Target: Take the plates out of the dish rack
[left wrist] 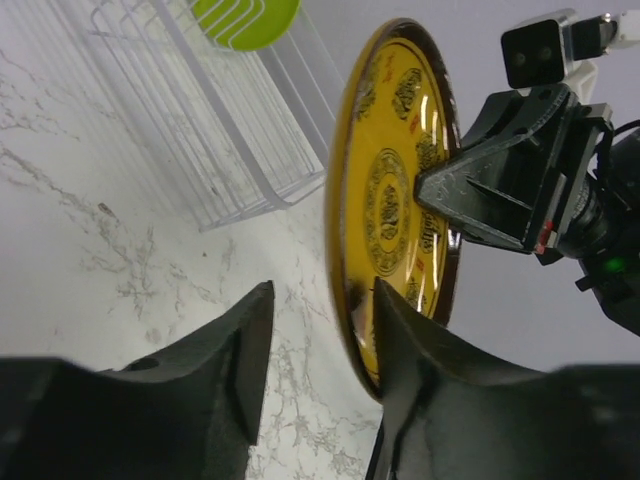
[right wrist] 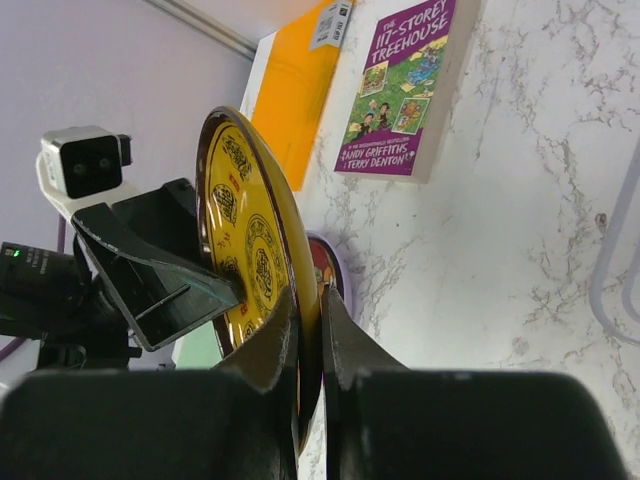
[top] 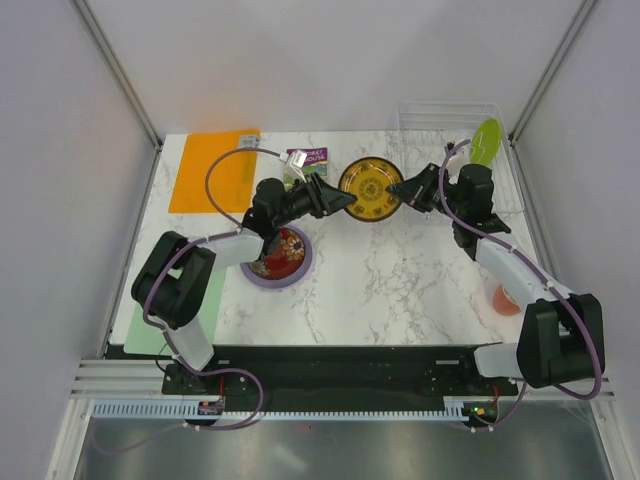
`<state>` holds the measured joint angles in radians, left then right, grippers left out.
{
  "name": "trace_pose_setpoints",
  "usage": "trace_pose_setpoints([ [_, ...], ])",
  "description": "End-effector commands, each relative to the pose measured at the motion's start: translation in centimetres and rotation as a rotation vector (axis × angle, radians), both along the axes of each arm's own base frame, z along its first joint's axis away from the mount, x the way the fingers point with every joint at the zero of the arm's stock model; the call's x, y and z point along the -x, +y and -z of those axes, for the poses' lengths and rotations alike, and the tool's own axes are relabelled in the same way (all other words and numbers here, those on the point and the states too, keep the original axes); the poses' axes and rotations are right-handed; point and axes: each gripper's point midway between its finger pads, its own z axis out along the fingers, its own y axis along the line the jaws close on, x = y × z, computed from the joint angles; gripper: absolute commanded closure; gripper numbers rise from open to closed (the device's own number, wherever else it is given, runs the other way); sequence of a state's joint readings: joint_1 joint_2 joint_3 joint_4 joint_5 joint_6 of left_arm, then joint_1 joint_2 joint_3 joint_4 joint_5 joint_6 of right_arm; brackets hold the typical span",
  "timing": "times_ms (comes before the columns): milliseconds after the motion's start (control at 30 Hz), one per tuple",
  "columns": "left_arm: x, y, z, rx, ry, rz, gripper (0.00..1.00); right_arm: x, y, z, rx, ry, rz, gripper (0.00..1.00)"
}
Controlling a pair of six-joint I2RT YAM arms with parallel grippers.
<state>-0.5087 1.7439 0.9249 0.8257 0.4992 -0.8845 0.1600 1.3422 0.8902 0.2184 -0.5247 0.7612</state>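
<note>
The yellow patterned plate (top: 370,190) (left wrist: 395,200) (right wrist: 255,260) is held level, face up, over the table's middle, between both arms. My right gripper (top: 397,190) (right wrist: 308,300) is shut on its right rim. My left gripper (top: 345,200) (left wrist: 322,300) straddles the opposite rim with its jaws apart: one finger lies against the plate's face, the other stands clear of its back. The lime-green plate (top: 487,140) (left wrist: 245,18) stands in the clear dish rack (top: 440,120) (left wrist: 200,130) at the back right. The red patterned plate (top: 280,250) (right wrist: 322,275) lies on the lavender plate (top: 303,268) under the left arm.
An orange mat (top: 213,170) lies at the back left, with a purple book (top: 305,158) (right wrist: 400,90) beside it. A pale green mat (top: 140,325) sits at the near left. An orange cup (top: 505,298) is partly hidden under the right arm.
</note>
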Motion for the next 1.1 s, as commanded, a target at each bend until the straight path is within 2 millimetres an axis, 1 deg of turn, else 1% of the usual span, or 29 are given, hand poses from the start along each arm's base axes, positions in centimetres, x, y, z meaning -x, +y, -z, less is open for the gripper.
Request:
trace_pose_setpoints([
  [0, -1.1, -0.9, -2.6, 0.035, -0.070, -0.025, 0.69, 1.6, 0.8, -2.7, -0.050, -0.069, -0.056, 0.96],
  [33, -1.1, -0.9, -2.3, 0.015, -0.063, -0.027, 0.78, 1.8, 0.8, -2.6, -0.053, -0.067, -0.057, 0.96],
  [67, -1.3, -0.8, -2.7, 0.009, -0.069, -0.038, 0.86, 2.0, 0.8, -2.6, -0.052, -0.061, -0.055, 0.96],
  [100, -1.4, -0.6, -2.5, -0.003, -0.065, -0.048, 0.98, 2.2, 0.6, -2.6, -0.049, -0.062, -0.053, 0.96],
  [233, -1.3, -0.2, -2.6, -0.038, -0.085, -0.067, 0.98, 3.0, 0.9, -2.4, -0.053, -0.044, -0.078, 0.94],
  [267, -1.4, 0.0, -2.1, -0.054, -0.071, -0.080, 0.98, 3.1, 0.9, -2.4, -0.055, -0.043, -0.082, 0.86],
  [300, -1.3, 0.4, -2.6, -0.056, -0.078, -0.095, 0.98, 3.4, 1.0, -2.3, -0.055, -0.041, -0.088, 0.77],
  [333, -1.3, 0.8, -2.4, -0.073, -0.080, -0.113, 0.98, 3.5, 0.9, -2.0, -0.049, -0.032, -0.087, 0.65],
  [367, -1.1, 1.2, -1.8, -0.088, -0.070, -0.129, 0.98, 3.2, 0.5, -1.8, -0.025, -0.036, -0.061, 0.50],
  [400, -1.2, 1.8, -1.2, -0.115, -0.049, -0.163, 0.98, 3.1, 0.2, -2.2, -0.008, -0.048, -0.045, 0.45],
  [433, -1.0, 2.3, -1.6, -0.128, -0.061, -0.178, 0.98, 2.9, -0.2, -2.2, 0.013, -0.049, -0.028, 0.41],
  [467, -0.8, 2.9, -0.5, -0.169, -0.030, -0.194, 0.98, 2.7, -0.9, -2.3, 0.065, -0.055, 0.010, 0.37],
  [500, -0.6, 3.2, -0.4, -0.189, -0.023, -0.199, 0.98, 2.5, -1.3, -2.3, 0.095, -0.054, 0.028, 0.37],
  [533, -0.3, 3.5, -0.9, -0.207, -0.037, -0.203, 0.98, 2.7, -2.1, -1.4, 0.138, -0.006, 0.059, 0.36],
  [567, -0.1, 3.9, -0.6, -0.232, -0.028, -0.207, 0.98, 2.5, -2.6, -1.5, 0.166, -0.012, 0.086, 0.34],
  [600, 0.0, 4.4, -0.2, -0.251, -0.021, -0.225, 0.98, 2.2, -3.6, -2.4, 0.210, -0.049, 0.130, 0.32],
  [633, 0.6, 5.0, 0.7, -0.292, 0.006, -0.230, 0.98, 2.4, -4.0, -2.1, 0.237, -0.035, 0.142, 0.30],
  [700, 1.0, 6.5, 0.8, -0.328, 0.019, -0.282, 0.98, 2.3, -5.0, -3.0, 0.286, -0.064, 0.179, 0.30],
  [733, 1.7, 7.4, 2.3, -0.375, 0.067, -0.291, 0.98, 2.5, -5.3, -2.8, 0.305, -0.052, 0.187, 0.30],
  [767, 1.9, 8.4, 1.6, -0.374, 0.065, -0.319, 0.98, 2.5, -5.7, -3.3, 0.316, -0.063, 0.203, 0.30],
  [800, 2.3, 9.2, 2.2, -0.391, 0.088, -0.330, 0.98, 2.4, -6.2, -3.3, 0.337, -0.065, 0.216, 0.29],
  [833, 3.1, 10.3, 3.9, -0.411, 0.136, -0.341, 0.98, 2.5, -6.3, -3.1, 0.350, -0.058, 0.217, 0.30],
  [867, 3.3, 11.8, 3.1, -0.392, 0.133, -0.377, 0.98, 2.5, -6.7, -3.1, 0.360, -0.056, 0.226, 0.30],
  [900, 3.6, 12.8, 3.7, -0.391, 0.157, -0.399, 0.98, 2.5, -6.8, -3.1, 0.366, -0.052, 0.230, 0.30],
  [933, 4.4, 14.0, 5.1, -0.406, 0.190, -0.420, 0.98, 2.5, -7.1, -2.9, 0.377, -0.050, 0.235, 0.30],
  [967, 4.3, 15.5, 5.5, -0.405, 0.204, -0.462, 0.98, 2.5, -7.2, -2.8, 0.381, -0.046, 0.236, 0.30],
  [1000, 4.5, 16.4, 5.3, -0.390, 0.207, -0.488, 0.98, 2.5, -7.3, -2.7, 0.384, -0.045, 0.240, 0.30],
  [1033, 5.0, 17.3, 6.6, -0.402, 0.240, -0.509, 0.98, 2.4, -7.4, -2.6, 0.386, -0.043, 0.241, 0.30],
  [1067, 4.9, 18.7, 7.1, -0.400, 0.261, -0.545, 0.98, 2.4, -7.5, -2.5, 0.389, -0.042, 0.242, 0.29],
])
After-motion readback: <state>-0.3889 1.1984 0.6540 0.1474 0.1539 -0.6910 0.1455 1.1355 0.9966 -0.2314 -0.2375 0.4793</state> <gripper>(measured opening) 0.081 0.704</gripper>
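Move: The yellow plate, held by the right hand, has its middle about 4 cm right and 1 cm ahead of the left hand, at its height. The red-plate stack lies some 19 cm left, 2 cm back and 19 cm below; the book stands about 12 cm left and 20 cm ahead, as low. From the right hand the yellow plate's middle is 5 cm left, level with it fore and aft and in height. Left hand pinches the yellow plate, right hand releases, then left carries it 15 cm left towards the stack. ##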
